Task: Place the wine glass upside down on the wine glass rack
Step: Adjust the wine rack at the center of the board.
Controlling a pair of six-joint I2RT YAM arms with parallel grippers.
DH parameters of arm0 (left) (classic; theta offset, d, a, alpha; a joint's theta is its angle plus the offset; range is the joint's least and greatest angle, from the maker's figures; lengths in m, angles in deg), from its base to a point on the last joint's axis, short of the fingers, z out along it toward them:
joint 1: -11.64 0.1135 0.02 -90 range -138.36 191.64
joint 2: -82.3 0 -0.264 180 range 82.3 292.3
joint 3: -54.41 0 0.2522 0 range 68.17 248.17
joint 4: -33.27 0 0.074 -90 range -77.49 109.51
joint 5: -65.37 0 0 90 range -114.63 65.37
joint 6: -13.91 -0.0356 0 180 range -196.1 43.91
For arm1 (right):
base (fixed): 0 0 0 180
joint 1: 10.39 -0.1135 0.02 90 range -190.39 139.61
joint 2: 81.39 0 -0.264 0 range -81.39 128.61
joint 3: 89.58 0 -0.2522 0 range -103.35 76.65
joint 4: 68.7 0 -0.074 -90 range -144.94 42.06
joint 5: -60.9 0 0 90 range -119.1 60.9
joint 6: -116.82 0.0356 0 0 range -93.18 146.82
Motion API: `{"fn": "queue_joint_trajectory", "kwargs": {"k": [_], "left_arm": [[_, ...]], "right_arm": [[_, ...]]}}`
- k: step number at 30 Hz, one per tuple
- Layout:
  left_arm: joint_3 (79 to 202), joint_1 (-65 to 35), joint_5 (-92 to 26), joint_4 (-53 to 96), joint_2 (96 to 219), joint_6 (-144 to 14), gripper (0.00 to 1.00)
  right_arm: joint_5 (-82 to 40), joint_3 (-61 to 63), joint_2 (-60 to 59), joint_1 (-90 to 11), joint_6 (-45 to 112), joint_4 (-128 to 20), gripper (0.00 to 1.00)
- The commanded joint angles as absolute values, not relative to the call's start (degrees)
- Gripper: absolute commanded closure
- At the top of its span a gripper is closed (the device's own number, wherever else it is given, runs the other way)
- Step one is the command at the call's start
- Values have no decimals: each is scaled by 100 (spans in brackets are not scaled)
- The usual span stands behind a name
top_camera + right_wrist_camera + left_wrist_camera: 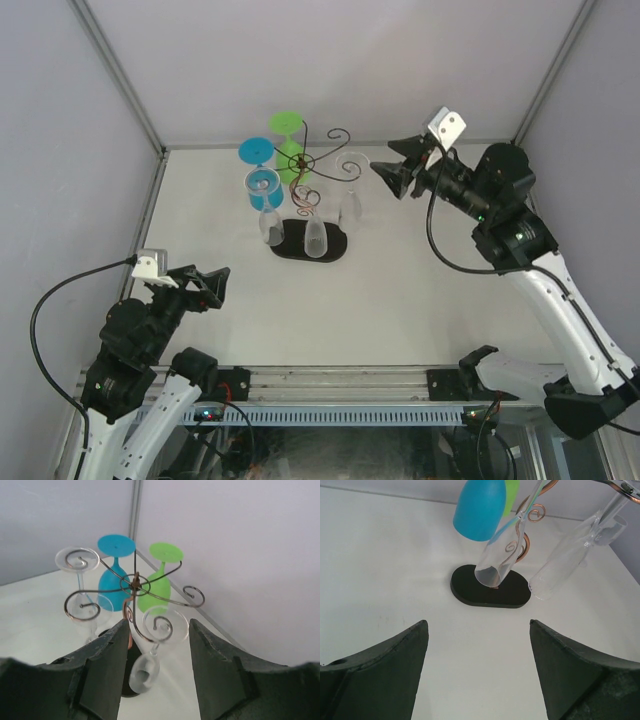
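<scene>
The wine glass rack (305, 162) stands mid-table on its black oval base (296, 246), scroll arms spreading from the stem (135, 584). A clear wine glass (350, 207) hangs upside down from the right-hand scroll, foot on top and bowl (145, 672) below. My right gripper (385, 172) hovers just right of that foot, open. In the right wrist view the foot shows between the two fingertips (159, 622), untouched by either. My left gripper (205, 285) stays well above the table at the near left, open and empty (479, 622), facing the rack base (465, 582).
The rack also carries a blue glass (262, 185), a green glass (288, 150) and two more clear glasses (270, 225) (316, 235), all inverted. Grey walls close the table at the back and both sides; the corner posts are at the back left and back right.
</scene>
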State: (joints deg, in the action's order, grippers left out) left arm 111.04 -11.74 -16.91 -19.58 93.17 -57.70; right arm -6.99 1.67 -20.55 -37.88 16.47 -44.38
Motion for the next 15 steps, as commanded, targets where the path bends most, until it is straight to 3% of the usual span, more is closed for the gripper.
{"fn": "queue_joint_trajectory", "kwargs": {"k": [1, 15], "left_arm": [[11009, -1143, -1697, -1763, 9286, -5834, 15], [11001, -1139, -1729, -1750, 9283, -5843, 14]], "right_arm": [[-590, -923, -1281, -3948, 1690, -3265, 50], [-1098, -4372, 1397, -4792, 1832, -1498, 52]]}}
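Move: The wine rack's hub is about 15 cm to the left of my right hand, 8 cm ahead and roughly 12 cm lower. Nearest on the way hangs a clear glass, some 7 cm ahead, 6 cm left and 17 cm down. The green glass hangs about 8 cm beyond the hub and 3 cm left of it; the blue glass 2 cm beyond the hub and 8 cm left of it. From my left hand the hub lies some 22 cm ahead, 15 cm right, slightly above. I sweep my right hand left and forward towards the rack's hub, some 10 cm left and 5 cm ahead, passing above the near clear glass. I rise a touch first, then sink about 4 cm while the fingers tip down by roughly 15 to 20 degrees. The fingers stay half open, with no contact visible yet. ##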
